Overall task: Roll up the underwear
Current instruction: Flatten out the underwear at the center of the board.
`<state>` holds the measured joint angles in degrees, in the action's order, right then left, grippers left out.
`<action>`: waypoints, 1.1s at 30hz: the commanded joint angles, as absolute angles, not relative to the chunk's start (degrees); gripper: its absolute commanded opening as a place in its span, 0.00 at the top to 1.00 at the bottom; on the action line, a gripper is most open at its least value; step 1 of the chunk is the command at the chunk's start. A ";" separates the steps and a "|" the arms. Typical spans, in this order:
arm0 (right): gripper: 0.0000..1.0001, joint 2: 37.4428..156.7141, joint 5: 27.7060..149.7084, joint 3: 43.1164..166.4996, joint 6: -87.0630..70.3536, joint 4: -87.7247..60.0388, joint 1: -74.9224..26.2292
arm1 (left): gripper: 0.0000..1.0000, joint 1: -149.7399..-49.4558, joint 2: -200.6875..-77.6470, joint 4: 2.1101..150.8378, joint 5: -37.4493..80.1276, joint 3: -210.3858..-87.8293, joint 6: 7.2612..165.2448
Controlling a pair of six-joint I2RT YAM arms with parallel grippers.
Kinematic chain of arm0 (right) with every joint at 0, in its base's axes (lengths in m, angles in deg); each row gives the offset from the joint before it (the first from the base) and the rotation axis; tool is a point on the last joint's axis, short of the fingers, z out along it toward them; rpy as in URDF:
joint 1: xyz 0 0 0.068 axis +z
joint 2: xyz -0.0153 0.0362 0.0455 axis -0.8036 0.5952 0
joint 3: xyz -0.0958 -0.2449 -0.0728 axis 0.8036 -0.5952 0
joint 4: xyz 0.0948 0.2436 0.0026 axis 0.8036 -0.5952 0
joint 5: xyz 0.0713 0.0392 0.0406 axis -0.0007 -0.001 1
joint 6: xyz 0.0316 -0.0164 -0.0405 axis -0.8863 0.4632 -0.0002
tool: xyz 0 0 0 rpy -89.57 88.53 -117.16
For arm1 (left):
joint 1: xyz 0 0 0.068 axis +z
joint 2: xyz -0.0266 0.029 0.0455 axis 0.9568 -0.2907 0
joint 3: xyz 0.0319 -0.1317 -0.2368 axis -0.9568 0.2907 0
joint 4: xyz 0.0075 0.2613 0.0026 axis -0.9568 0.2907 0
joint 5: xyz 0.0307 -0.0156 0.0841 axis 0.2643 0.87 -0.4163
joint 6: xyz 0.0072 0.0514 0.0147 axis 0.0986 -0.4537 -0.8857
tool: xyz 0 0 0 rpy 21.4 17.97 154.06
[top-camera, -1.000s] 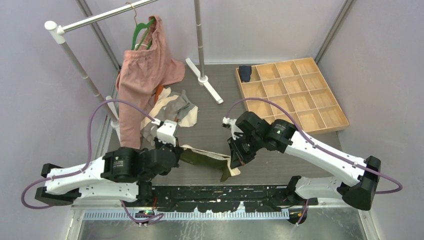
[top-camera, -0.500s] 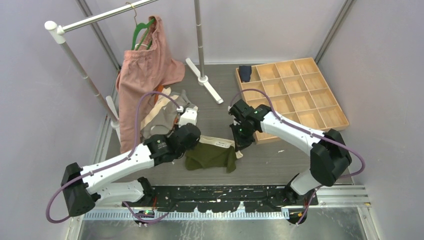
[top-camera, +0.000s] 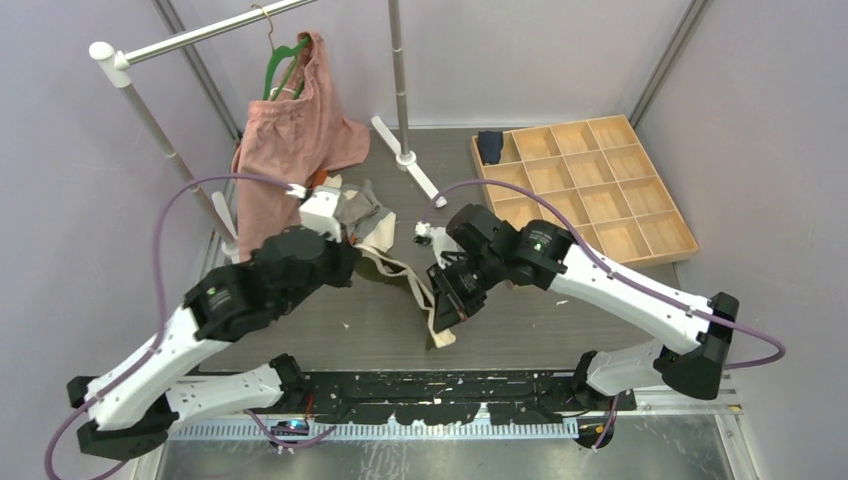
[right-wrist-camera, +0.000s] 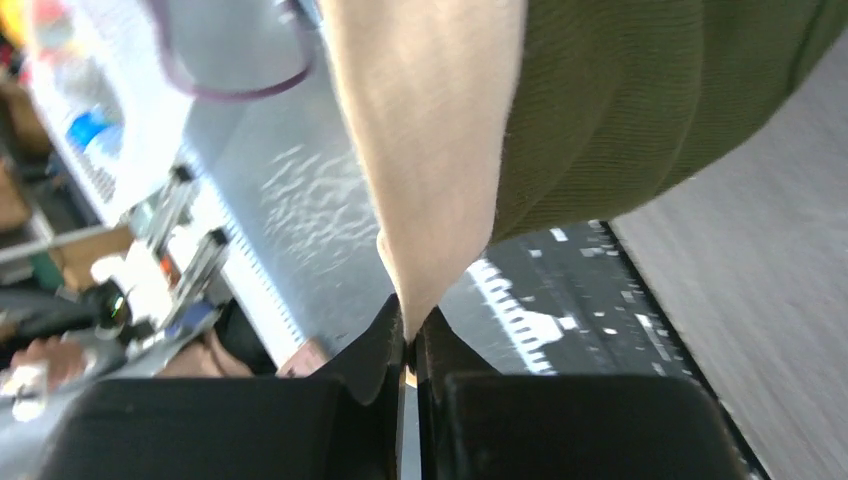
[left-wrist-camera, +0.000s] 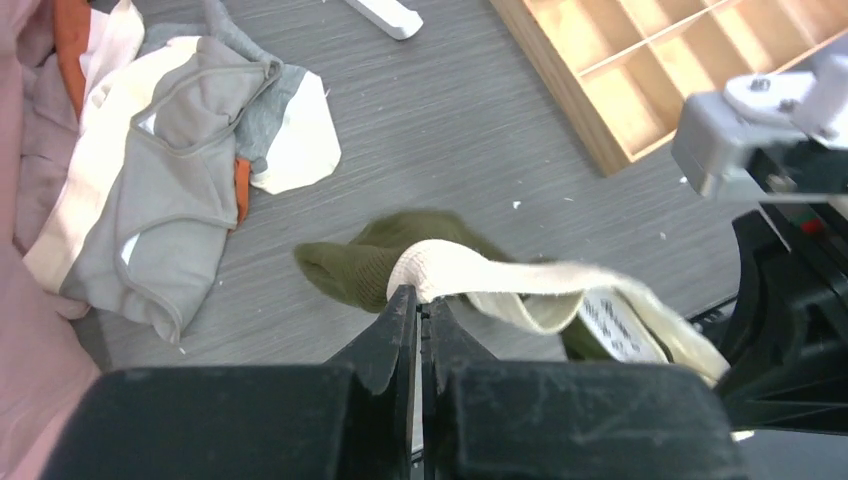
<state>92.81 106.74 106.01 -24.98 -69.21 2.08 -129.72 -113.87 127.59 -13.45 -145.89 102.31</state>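
Observation:
The olive green underwear (top-camera: 388, 271) with a cream waistband (left-wrist-camera: 500, 282) hangs stretched between my two grippers, over the middle of the table. My left gripper (left-wrist-camera: 421, 300) is shut on one end of the waistband, at the back left (top-camera: 353, 260). My right gripper (right-wrist-camera: 408, 322) is shut on the other end, nearer the front (top-camera: 441, 322), with the olive cloth (right-wrist-camera: 620, 110) bunched above its fingers. More underwear lies in a pile (top-camera: 358, 215) behind the left gripper: grey (left-wrist-camera: 170, 180), cream and orange pieces. A navy piece (top-camera: 489, 146) sits in the tray's back left compartment.
A wooden tray (top-camera: 590, 205) with several compartments stands at the back right. A large pink garment (top-camera: 285, 150) hangs from a green hanger (top-camera: 285, 60) on the rack at the back left. The rack's pole (top-camera: 397, 70) and white foot (top-camera: 412, 168) stand at the back centre.
Both grippers kept their hold on the waistband. Half a second ago the underwear was held lower and spread out; now it is stretched diagonally, left end further back, right end nearer the front.

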 commanded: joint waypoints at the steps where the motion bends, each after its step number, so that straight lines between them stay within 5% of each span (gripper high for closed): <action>1: 0.99 88.70 115.19 107.97 -29.29 -67.96 5.25 | 0.99 -129.61 -109.89 139.69 -11.42 -150.09 106.08; 11: 0.96 100.33 110.24 85.26 -32.44 -51.47 -10.75 | 1.00 -128.87 -128.04 117.35 -20.53 -133.49 107.81; 21: 0.89 109.21 96.32 83.59 -30.36 -47.76 -13.36 | 0.99 -122.85 -147.63 101.58 -24.42 -134.65 104.75; 25: 0.76 107.49 89.84 84.68 -29.43 -49.80 -13.36 | 0.98 -121.02 -149.66 98.45 -22.01 -135.72 102.03; 33: 0.61 97.74 73.65 85.78 -29.26 -52.10 -13.34 | 0.51 -119.60 -149.89 99.19 -22.32 -137.92 101.68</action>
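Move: The olive underwear hangs by its waistband between both closed hands. The bare patch where that band is to be laid is about 7 cm ahead, 12 cm to the right and 25 cm below the left hand, and some 14 cm ahead, 4 cm to the right and 20 cm below the right one. The grey clothes lie roughly 18 cm ahead and 9 cm left of the left hand; the wooden tray's middle is about 32 cm ahead and 27 cm right of the right hand. The olive underwear, still pinched at both waistband ends, is whipped a few centimetres back and up, then swung quickly down some 20 cm to the board by both hands and drawn about 12 cm forward overall, drifting rightward, most with the right hand. The right wrist also turns clockwise nearly 30 degrees, the left somewhat counter-clockwise; once low, both grippers part their fingers and let the band go. ##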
